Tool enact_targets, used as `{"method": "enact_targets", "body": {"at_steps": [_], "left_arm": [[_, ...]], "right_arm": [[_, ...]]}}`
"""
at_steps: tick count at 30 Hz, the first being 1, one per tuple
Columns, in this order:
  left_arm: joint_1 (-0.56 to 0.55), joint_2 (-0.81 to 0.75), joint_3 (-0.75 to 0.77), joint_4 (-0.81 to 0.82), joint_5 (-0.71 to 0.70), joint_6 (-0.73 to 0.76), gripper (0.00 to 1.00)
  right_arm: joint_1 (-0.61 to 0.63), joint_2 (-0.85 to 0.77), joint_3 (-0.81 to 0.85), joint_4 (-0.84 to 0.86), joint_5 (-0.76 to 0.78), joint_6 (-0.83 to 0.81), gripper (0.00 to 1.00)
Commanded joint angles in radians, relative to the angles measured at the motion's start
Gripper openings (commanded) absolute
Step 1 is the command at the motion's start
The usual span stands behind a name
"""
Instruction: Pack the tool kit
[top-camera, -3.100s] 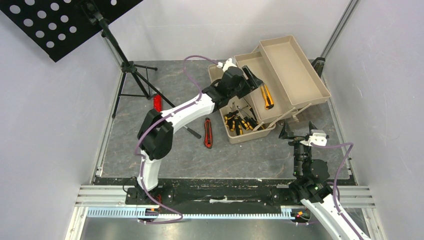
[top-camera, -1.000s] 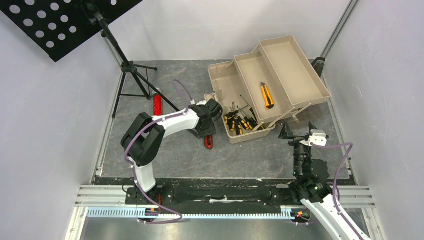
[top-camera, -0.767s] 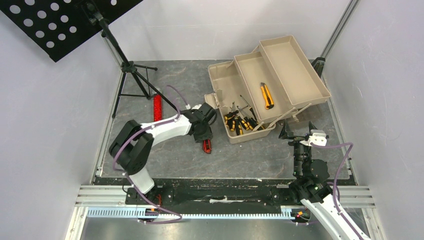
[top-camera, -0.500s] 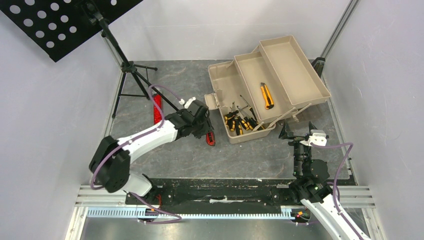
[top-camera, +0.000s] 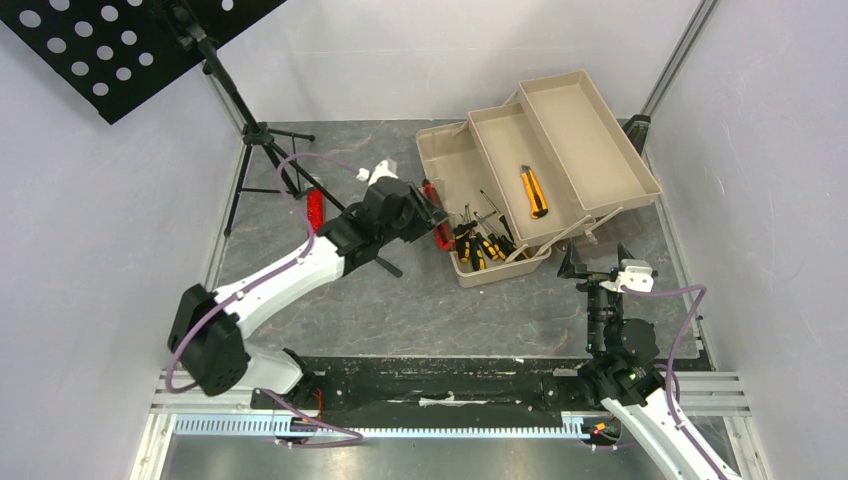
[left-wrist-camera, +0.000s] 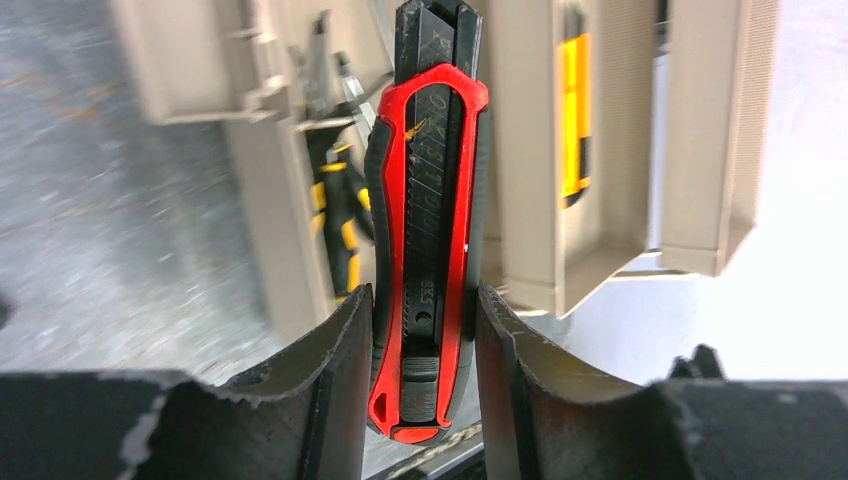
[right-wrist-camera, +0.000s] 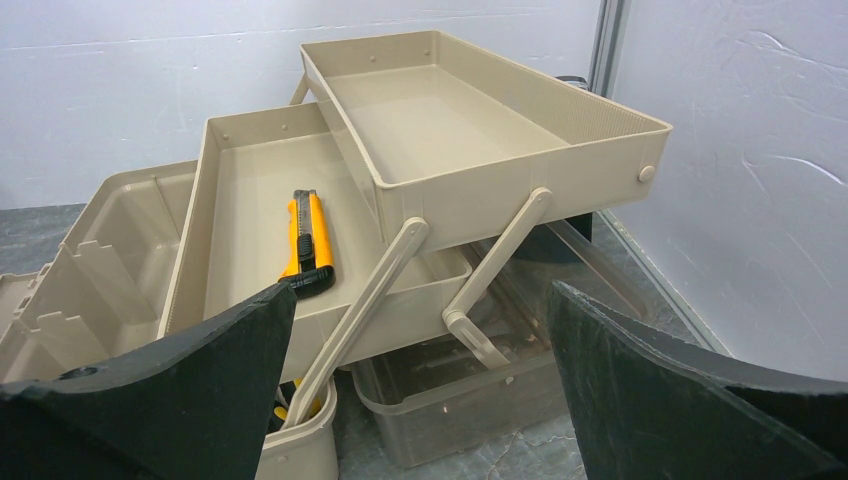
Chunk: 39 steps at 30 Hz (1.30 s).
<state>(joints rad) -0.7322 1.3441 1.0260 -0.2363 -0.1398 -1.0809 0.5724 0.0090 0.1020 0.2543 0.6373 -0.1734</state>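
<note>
The tan toolbox (top-camera: 590, 140) stands open at the back right with its trays fanned out. An orange utility knife (top-camera: 535, 192) lies in the middle tray (right-wrist-camera: 230, 215). Several yellow-and-black screwdrivers (top-camera: 475, 246) lie in the bottom compartment. My left gripper (top-camera: 430, 210) hovers at the box's left edge, shut on a red-and-black utility knife (left-wrist-camera: 428, 250). The knife points to the back, along the box's left edge, with both fingers (left-wrist-camera: 335, 350) pressed on its sides. My right gripper (top-camera: 598, 262) is low in front of the box, open and holding nothing, facing the trays (right-wrist-camera: 420, 292).
A black music stand (top-camera: 120, 40) on a tripod (top-camera: 262, 140) fills the back left. A red bar (top-camera: 315, 207) lies by one tripod leg. A clear plastic bin (right-wrist-camera: 480, 390) sits under the fanned trays. White walls close in on both sides.
My left gripper has lifted the red knife off the mat and carried it up and right to the toolbox's left edge. The right arm has not moved.
</note>
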Motion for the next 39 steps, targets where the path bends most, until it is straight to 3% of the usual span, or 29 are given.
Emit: {"method": "enact_targets", "body": {"at_steps": [1, 12, 20, 26, 35, 39], "left_arm": [[-0.016, 0.137, 0.173, 0.171, 0.092, -0.041, 0.1], [-0.061, 0.498, 0.578, 0.21, 0.176, -0.037, 0.12], [-0.081, 0.692, 0.748, 0.176, 0.155, -0.059, 0.16], [-0.087, 0.747, 0.807, 0.115, 0.109, -0.066, 0.33], [-0.087, 0.704, 0.772, 0.093, 0.061, -0.066, 0.72], [-0.087, 0.682, 0.76, 0.109, 0.066, -0.067, 0.75]], "right_arm": [[0.006, -0.084, -0.001, 0.037, 0.015, 0.0, 0.98], [0.005, -0.089, -0.002, 0.034, 0.022, -0.002, 0.98], [0.006, -0.09, -0.003, 0.035, 0.029, -0.004, 0.98], [0.006, -0.09, -0.003, 0.036, 0.032, -0.004, 0.98], [0.006, -0.089, -0.003, 0.036, 0.031, -0.005, 0.98], [0.005, -0.086, -0.002, 0.034, 0.03, -0.005, 0.98]]}}
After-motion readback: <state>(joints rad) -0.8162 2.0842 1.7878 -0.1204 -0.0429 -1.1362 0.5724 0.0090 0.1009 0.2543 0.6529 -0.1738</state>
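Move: The left hand already holds the red knife above the box's near-left edge; its place is the left side of the middle tray, about 10 cm ahead, 19 cm to the right and 2 cm lower. The yellow knife lies there 9 cm ahead and 23 cm right, about 2 cm lower; the screwdrivers are some 3 cm ahead, 12 cm right and 16 cm below. From the idle right hand, that place is roughly 16 cm ahead, 17 cm left and 5 cm down. The left hand keeps its pinch on the red knife and sweeps some 19 cm right and 10 cm forward into the middle tray, arching up about 5 cm over the tray's near-left wall and sinking as far again beside the yellow knife, while the wrist turns slightly clockwise. With the hand nearly stopped there, the fingers spread, let the red knife go and rise about a centimetre above it. ##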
